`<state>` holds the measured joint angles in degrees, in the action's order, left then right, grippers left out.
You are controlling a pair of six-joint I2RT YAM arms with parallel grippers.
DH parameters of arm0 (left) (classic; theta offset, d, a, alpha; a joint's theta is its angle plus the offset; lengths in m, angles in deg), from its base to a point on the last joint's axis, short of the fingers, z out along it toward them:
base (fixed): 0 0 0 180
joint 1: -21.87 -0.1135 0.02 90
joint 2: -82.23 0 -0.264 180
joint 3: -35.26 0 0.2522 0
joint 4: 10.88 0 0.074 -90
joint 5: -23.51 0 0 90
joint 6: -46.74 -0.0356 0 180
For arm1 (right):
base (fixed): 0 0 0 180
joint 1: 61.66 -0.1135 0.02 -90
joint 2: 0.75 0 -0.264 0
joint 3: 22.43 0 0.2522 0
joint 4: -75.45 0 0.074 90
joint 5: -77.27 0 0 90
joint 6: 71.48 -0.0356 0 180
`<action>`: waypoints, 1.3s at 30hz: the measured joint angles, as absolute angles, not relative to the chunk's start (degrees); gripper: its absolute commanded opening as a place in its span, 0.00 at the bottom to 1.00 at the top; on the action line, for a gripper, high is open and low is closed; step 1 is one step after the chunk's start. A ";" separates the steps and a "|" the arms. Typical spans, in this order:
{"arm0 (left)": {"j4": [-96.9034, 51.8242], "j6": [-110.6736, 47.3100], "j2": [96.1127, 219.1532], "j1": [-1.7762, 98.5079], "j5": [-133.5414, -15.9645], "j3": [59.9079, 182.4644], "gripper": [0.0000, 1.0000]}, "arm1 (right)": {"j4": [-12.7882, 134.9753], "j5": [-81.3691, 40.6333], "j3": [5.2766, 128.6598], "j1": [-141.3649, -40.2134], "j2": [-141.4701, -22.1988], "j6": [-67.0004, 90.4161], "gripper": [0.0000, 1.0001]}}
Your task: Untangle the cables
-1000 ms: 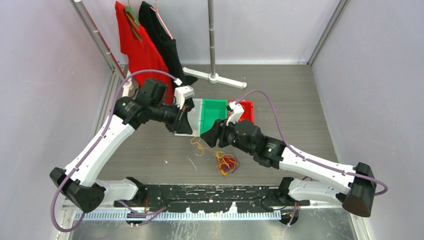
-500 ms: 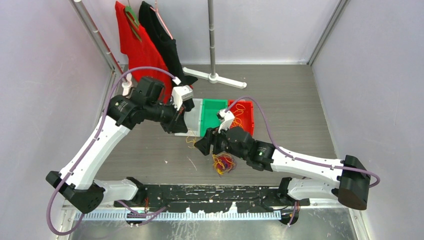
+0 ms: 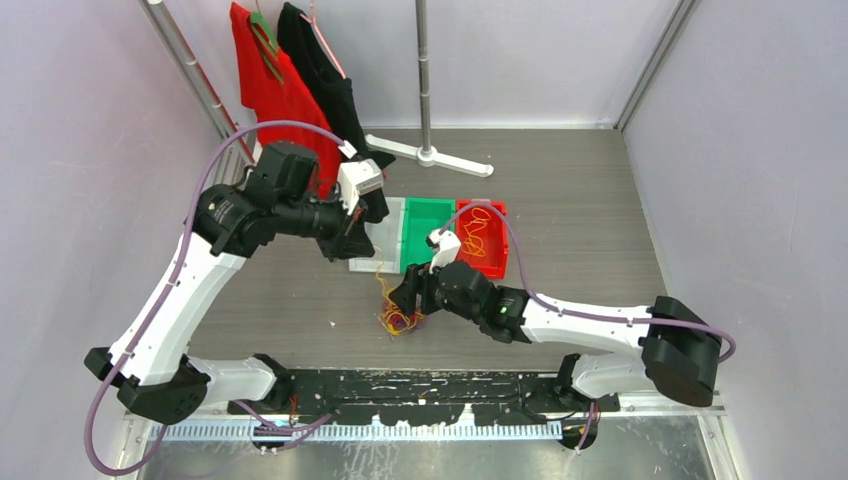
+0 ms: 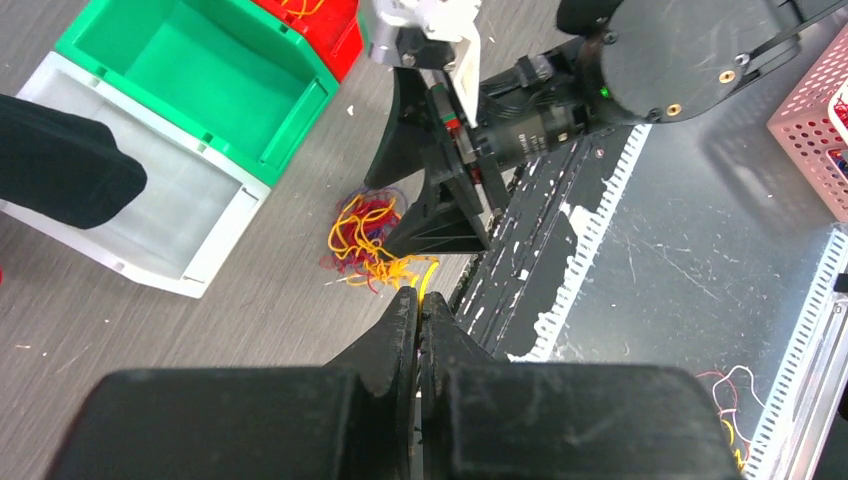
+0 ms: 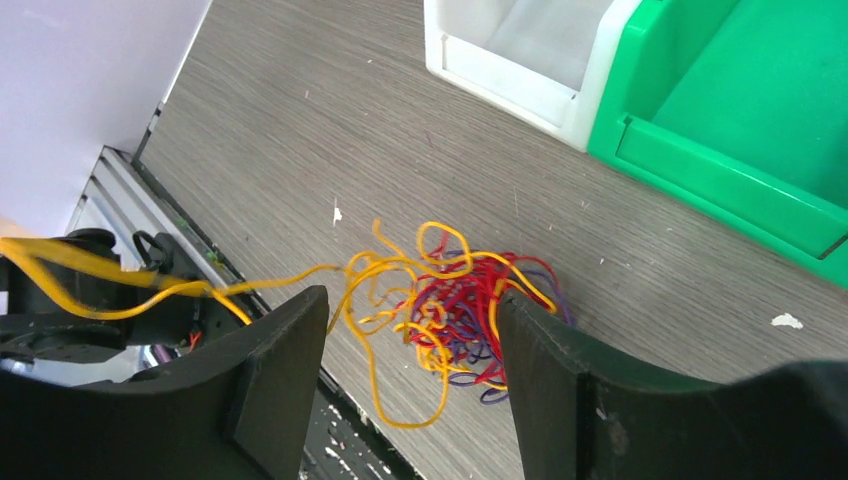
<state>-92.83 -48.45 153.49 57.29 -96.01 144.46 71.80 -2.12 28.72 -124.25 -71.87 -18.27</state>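
Observation:
The cables (image 3: 398, 318) lie as one loopy wad of yellow, red and purple strands on the table just beyond the front rail. My left gripper (image 3: 362, 240) hangs above the white bin, shut on a yellow strand (image 4: 432, 275) that runs taut down to the wad (image 4: 365, 240). My right gripper (image 3: 408, 296) hovers low over the wad and is open. In the right wrist view its fingers (image 5: 290, 340) straddle the cables (image 5: 460, 310) without pinching them. Another yellow cable (image 3: 478, 236) lies in the red bin.
The white bin (image 3: 392, 225), green bin (image 3: 430, 225) and red bin (image 3: 497, 268) stand side by side behind the wad. Red and black shirts (image 3: 300, 90) hang at the back left beside a pole stand (image 3: 430, 155). The black base rail (image 3: 420, 385) borders the near edge.
The wad has shifted left across the table and the right gripper has come down lower. The left arm has drawn back and up, stretching the yellow strand.

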 measured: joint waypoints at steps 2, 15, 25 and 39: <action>-92.91 -48.41 153.54 57.55 -96.01 145.26 0.00 | 72.48 -1.70 28.72 -124.25 -72.94 -18.27 0.67; -96.52 -49.65 153.93 57.92 -96.01 147.34 0.00 | 78.86 -2.27 28.28 -126.81 -70.51 -10.12 0.65; -98.75 -49.79 156.14 58.36 -97.74 153.37 0.00 | 81.35 -1.15 32.81 -126.81 -76.28 -7.72 0.51; -102.49 -48.39 157.64 58.51 -108.25 158.71 0.00 | 90.09 0.99 33.99 -126.81 -86.20 -10.12 0.33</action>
<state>-102.49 -48.39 157.64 58.51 -108.25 158.71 90.09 0.99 33.99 -126.81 -86.20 -10.12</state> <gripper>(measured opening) 0.009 0.368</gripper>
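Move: Ahead of the half-open right hand and just to its left, by about 3 cm and 2 cm, lies the cable tangle, some 12 cm below. Of the boxes, the white one is roughly 20 cm ahead and 7 cm left of that hand, the green one 20 cm ahead and 4 cm right, both about 12 cm lower. From the left hand, already pinching the yellow cable, the tangle is about 5 cm ahead, 5 cm right and 30 cm down. Rising some 4 cm with its fingertips tipping up, the right hand carries on about 6 cm to the left and slightly forward after the tangle, then sinks about 3 cm, its fingers narrowing by nearly half around the yellow strands without shutting. Meanwhile the left hand keeps its pinch on the yellow cable and draws it up about 5 cm, then also back, turning clockwise some 10 degrees. ##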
